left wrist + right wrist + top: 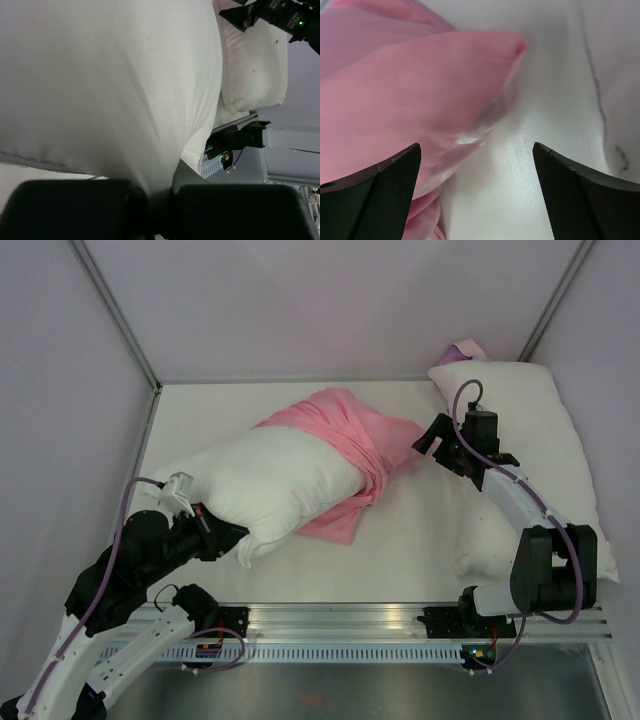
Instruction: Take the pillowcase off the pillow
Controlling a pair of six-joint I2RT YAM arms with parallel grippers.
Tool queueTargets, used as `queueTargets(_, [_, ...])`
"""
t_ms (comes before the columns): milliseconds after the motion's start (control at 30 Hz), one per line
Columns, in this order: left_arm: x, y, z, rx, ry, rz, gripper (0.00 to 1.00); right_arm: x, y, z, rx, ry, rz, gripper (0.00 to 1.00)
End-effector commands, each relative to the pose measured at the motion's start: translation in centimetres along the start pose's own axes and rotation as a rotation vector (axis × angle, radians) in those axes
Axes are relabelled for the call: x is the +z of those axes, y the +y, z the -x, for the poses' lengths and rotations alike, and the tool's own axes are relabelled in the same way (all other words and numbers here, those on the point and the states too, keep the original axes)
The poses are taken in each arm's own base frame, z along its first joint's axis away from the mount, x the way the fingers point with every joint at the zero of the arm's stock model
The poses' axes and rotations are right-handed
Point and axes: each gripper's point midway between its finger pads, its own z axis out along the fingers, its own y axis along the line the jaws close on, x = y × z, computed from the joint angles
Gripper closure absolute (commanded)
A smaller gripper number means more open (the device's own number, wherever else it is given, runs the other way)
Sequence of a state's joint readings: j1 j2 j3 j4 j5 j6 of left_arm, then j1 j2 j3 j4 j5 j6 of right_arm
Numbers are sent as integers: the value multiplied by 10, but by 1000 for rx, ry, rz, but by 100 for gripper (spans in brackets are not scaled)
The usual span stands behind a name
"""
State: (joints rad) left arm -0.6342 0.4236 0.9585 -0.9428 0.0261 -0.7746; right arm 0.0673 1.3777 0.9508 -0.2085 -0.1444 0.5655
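Note:
The plump white pillow (265,485) lies across the table's middle, its left half bare. The pink pillowcase (350,435) is bunched over its right end and trails onto the table. My left gripper (228,536) is shut on the pillow's near left corner; in the left wrist view the white pillow (110,85) fills the frame and pinches down between the dark fingers (75,210). My right gripper (428,443) hangs open just right of the pillowcase's tip. In the right wrist view the pillowcase (405,95) lies loose ahead of the wide-apart fingers (385,195), touching neither.
A second white pillow (545,455) with small dark specks lies along the right side, something purple (465,348) behind its far end. White walls and metal posts enclose the table. An aluminium rail (340,625) runs along the near edge.

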Motion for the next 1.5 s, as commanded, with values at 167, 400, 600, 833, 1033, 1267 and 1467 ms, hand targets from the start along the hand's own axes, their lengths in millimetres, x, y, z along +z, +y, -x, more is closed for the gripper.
queueTargets(167, [-15, -16, 33, 61, -130, -44, 98, 36, -23, 3, 200, 27, 128, 2])
queueTargets(400, [-15, -15, 28, 54, -119, -52, 98, 62, -23, 20, 247, -27, 193, 2])
queueTargets(600, [-17, -15, 25, 50, -117, -61, 98, 83, -23, 21, 296, -34, 246, 4])
queueTargets(833, [-17, -14, 25, 44, -117, -61, 98, 94, -9, 25, 336, -51, 369, 32])
queueTargets(1033, [-24, -16, 27, 42, -126, -67, 98, 80, 0, 28, 340, -68, 408, 100])
queueTargets(1267, [-58, -19, 47, 60, -206, -45, 98, 52, -3, 75, 220, -205, 254, 100])
queueTargets(1467, [-108, -8, 68, 74, -311, 39, 98, 28, -8, 151, 152, -376, 85, 100])
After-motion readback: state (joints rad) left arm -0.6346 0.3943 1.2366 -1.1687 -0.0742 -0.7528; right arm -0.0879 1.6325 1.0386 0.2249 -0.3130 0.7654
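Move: The pillowcase's free right-hand corner lies about 7 cm ahead of the open right hand, neither left nor right, and 7 cm below it. From this hand the half-bared pillow's middle is some 33 cm left, 5 cm nearer and slightly lower, and the other white pillow about 23 cm right, 2 cm nearer and 8 cm lower. From the left hand, already gripping the pillow's near corner, the pillowcase corner is roughly 33 cm ahead, 33 cm right and 18 cm down. Down about 6 cm, then forward some 8 cm with its left side rolling up, the right hand reaches the loose pillowcase corner, shuts on it and pinches it. It then draws the corner up about 8 cm and to the right. The left hand keeps its grip on the pillow's corner, hardly stirring until it finally pulls up, left and back. ##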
